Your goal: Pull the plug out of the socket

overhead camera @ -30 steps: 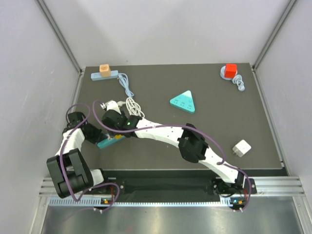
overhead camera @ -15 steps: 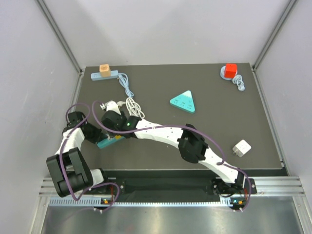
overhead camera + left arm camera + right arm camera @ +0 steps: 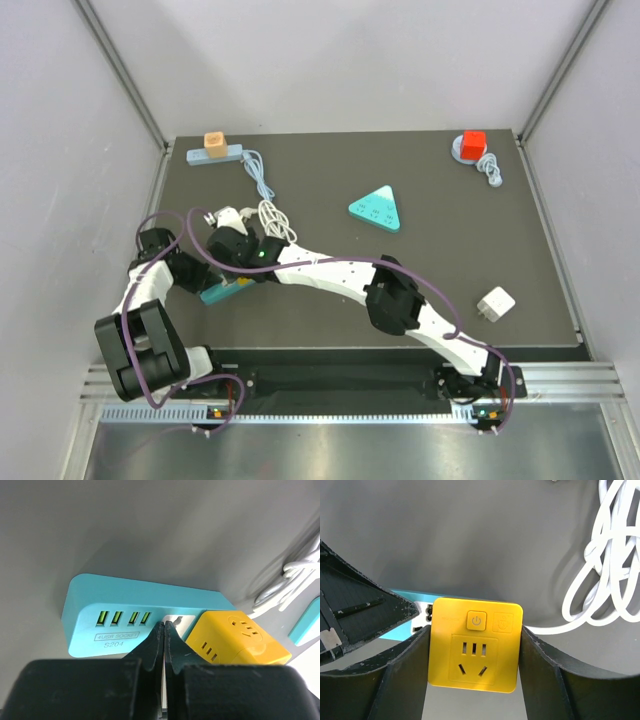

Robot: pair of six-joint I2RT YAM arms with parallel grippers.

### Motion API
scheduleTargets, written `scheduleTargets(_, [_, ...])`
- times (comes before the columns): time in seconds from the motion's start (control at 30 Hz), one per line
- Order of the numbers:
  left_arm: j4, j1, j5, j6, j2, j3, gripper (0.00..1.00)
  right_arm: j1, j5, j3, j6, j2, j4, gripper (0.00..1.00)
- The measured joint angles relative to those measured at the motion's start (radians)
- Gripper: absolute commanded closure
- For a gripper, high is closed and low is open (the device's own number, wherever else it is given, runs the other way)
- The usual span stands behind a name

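A teal power strip [image 3: 222, 291] lies at the table's near left, with a yellow cube plug [image 3: 235, 640] seated on its right end. My left gripper [image 3: 164, 626] is shut and empty, its tips resting on the strip's top [image 3: 115, 610] between the USB ports and the plug. My right gripper [image 3: 475, 652] is shut on the yellow plug [image 3: 476, 652], one finger [image 3: 402, 677] on each side. In the top view the left gripper [image 3: 203, 277] and the right gripper [image 3: 236, 266] meet over the strip. The plug is hidden there.
A coiled white cable [image 3: 272, 216] lies just behind the strip. A blue strip with an orange plug [image 3: 215, 148] is at the far left. A teal triangle [image 3: 377, 208], a red plug on a grey base [image 3: 471, 146] and a white cube [image 3: 495, 303] lie to the right.
Both grippers have stayed almost still with the strip and plug. The grips look unchanged.
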Motion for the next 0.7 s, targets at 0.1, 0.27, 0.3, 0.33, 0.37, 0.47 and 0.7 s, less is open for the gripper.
scheduleTargets(0.1, [0.001, -0.002, -0.001, -0.002, 0.000, 0.000, 1.00, 0.000, 0.003, 0.021, -0.003, 0.010, -0.016, 1.00])
scheduleTargets(0.27, [0.000, -0.009, 0.000, -0.011, -0.007, 0.000, 1.00, 0.000, 0.011, 0.048, -0.017, 0.014, -0.038, 1.00])
scheduleTargets(0.3, [0.000, -0.010, 0.000, -0.014, -0.008, 0.000, 1.00, 0.001, 0.014, 0.057, -0.022, 0.017, -0.043, 1.00])
scheduleTargets(0.33, [0.001, -0.011, 0.000, -0.016, -0.011, 0.000, 1.00, 0.001, 0.017, 0.064, -0.027, 0.018, -0.045, 1.00])
scheduleTargets(0.37, [0.001, -0.011, 0.000, -0.018, -0.012, 0.000, 1.00, 0.001, 0.021, 0.069, -0.030, 0.019, -0.047, 1.00])
scheduleTargets(0.47, [0.005, -0.015, 0.000, -0.021, -0.012, 0.000, 1.00, 0.002, 0.030, 0.072, -0.039, 0.019, -0.046, 1.00])
scheduleTargets(0.7, [0.010, -0.020, -0.024, -0.020, -0.008, -0.003, 1.00, 0.008, 0.097, 0.127, -0.068, 0.002, -0.006, 1.00])
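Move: The right fingers already grip the yellow plug, its middle about at their pads, still seated in the far-right outlet of the teal socket, whose middle lies some 3 cm left, 1 cm back and 5 cm below. The white cable coil is roughly 12 cm ahead, 6 cm right and 6 cm lower. From the shut left fingers, the plug is about 5 cm right, 2 cm ahead and 3 cm up; the socket's middle is 1 cm right, level fore-and-aft, 3 cm below. Keeping its pinch on the yellow plug's sides, the right hand pulls it up out of the socket, barely creeping at first, then jumping upward near the end: about 5 cm in all, with a little forward drift and the fingers tipping up by some 10 degrees. The left hand stays put, its closed fingertips still resting on the socket's top between the USB ports and outlets. ##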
